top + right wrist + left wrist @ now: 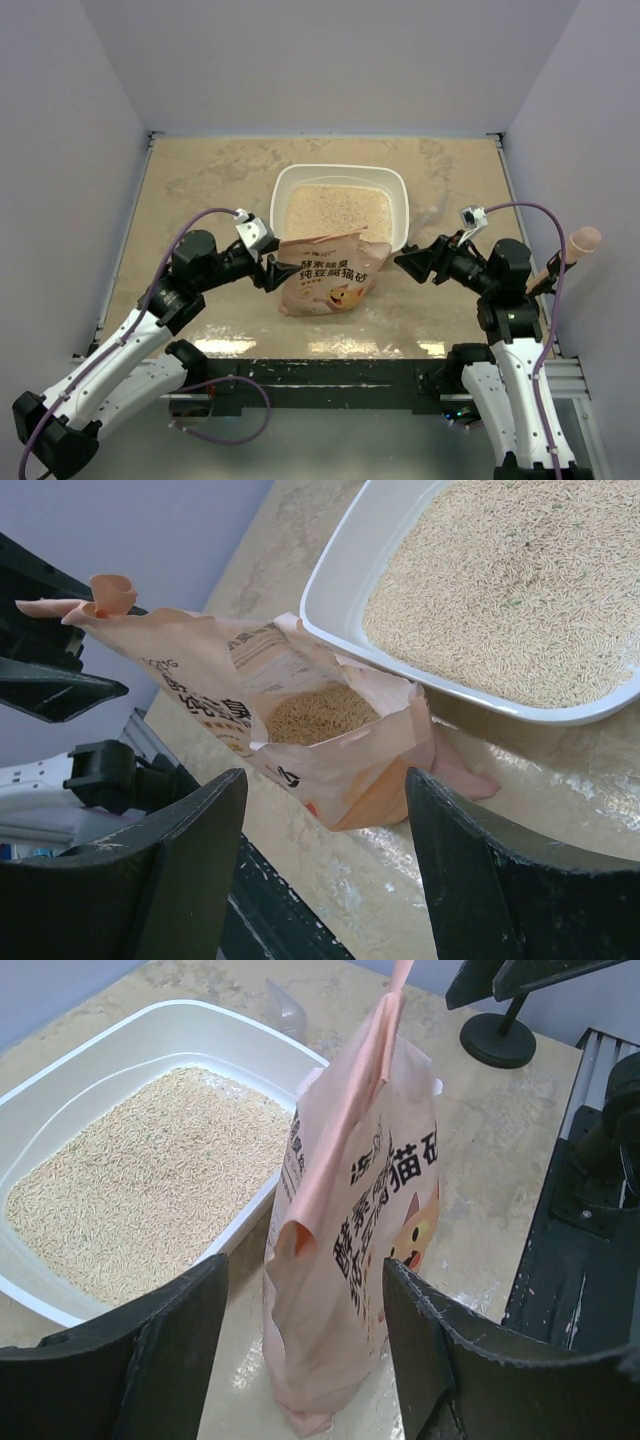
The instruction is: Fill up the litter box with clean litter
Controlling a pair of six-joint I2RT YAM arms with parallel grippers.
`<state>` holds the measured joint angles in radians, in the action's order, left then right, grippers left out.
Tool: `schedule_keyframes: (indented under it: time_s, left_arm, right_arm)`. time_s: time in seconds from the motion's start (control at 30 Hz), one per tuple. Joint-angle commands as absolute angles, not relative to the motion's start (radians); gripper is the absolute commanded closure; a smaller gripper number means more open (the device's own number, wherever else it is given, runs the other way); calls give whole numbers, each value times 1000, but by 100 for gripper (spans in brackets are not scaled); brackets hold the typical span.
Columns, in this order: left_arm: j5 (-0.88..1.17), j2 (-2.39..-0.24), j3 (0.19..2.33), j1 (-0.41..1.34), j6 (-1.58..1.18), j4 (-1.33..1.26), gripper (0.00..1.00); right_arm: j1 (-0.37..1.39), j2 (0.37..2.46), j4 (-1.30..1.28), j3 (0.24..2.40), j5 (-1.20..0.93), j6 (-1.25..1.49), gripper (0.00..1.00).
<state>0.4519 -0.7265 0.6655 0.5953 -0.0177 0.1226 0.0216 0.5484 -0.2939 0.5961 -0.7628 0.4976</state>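
Observation:
The white litter box (280, 195) sits mid-table, its floor covered with pale beige clean litter (338, 210). An orange-pink printed bag (325, 275) stands against its near wall, top open, with more granules (320, 712) showing inside. My left gripper (272, 272) is open at the bag's left edge. In the left wrist view the bag (350, 1260) stands between the spread fingers (180, 1340), apart from both. My right gripper (400, 262) is open to the right of the bag, holding nothing. In the right wrist view the bag (340, 765) and the box rim (330, 590) lie ahead of it.
A black stand with a round base (497, 1035) is on the table's right side. A pink-tipped rod (583, 240) leans at the right wall. A clear plastic piece (432, 215) lies right of the box. Grey walls enclose the table, and a black rail (320, 370) runs along its near edge.

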Motion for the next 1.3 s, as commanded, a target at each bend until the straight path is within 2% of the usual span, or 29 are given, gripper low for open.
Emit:
schedule_keyframes:
  time_s: [0.0,0.4,0.5,0.53,0.63,0.7,0.8,0.97,1.07,1.27]
  left_arm:
    - [466,-756,620,588,-52,-44,33]
    - [693,-773,531,532,-138,-201,44]
    - [753,-807,529,531,-158,-222,59]
    - [767,-814,528,531,-163,-225,72]
    - [813,-857,532,528,-172,-229,84]
    - [831,-880,540,526,-173,-224,87]
    - [842,-897,541,522,-167,-215,100]
    - [870,-894,592,471,-114,-158,100]
    - [983,-933,659,391,-86,-129,100]
    - [1368,-1135,843,282,-5,-40,100]
  right_arm:
    - [28,532,-264,591,-785,502,31]
    - [35,535,-256,584,-787,500,30]
    - [35,531,-258,581,-778,502,30]
    - [35,529,-259,580,-773,502,31]
    - [37,529,-258,578,-765,505,31]
    - [37,532,-252,580,-765,514,31]
    - [37,537,-244,583,-762,520,30]
    - [37,535,-249,577,-749,515,30]
    - [37,534,-236,551,-755,517,30]
    - [35,491,-146,494,-810,581,31]
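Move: The litter bag stands upright with its middle about 10 cm to the left hand's right, some 4 cm ahead and about 11 cm lower, its left edge just off the open fingertips. The litter box lies some 25 cm ahead and 14 cm right, 20 cm down; a small black clip is on the table about 15 cm ahead and 33 cm right, 24 cm down. From the right hand the bag is about 15 cm left, 4 cm ahead and 10 cm lower. The left fingers close right down and pinch the bag's upper left edge, after the hand has sunk about 3 cm and slid some 2–3 cm right onto it, drawing slightly back. With the edge gripped, it moves about 2.5 cm forward and 2 cm left, the wrist having turned clockwise and tipped down some 15 degrees each. ##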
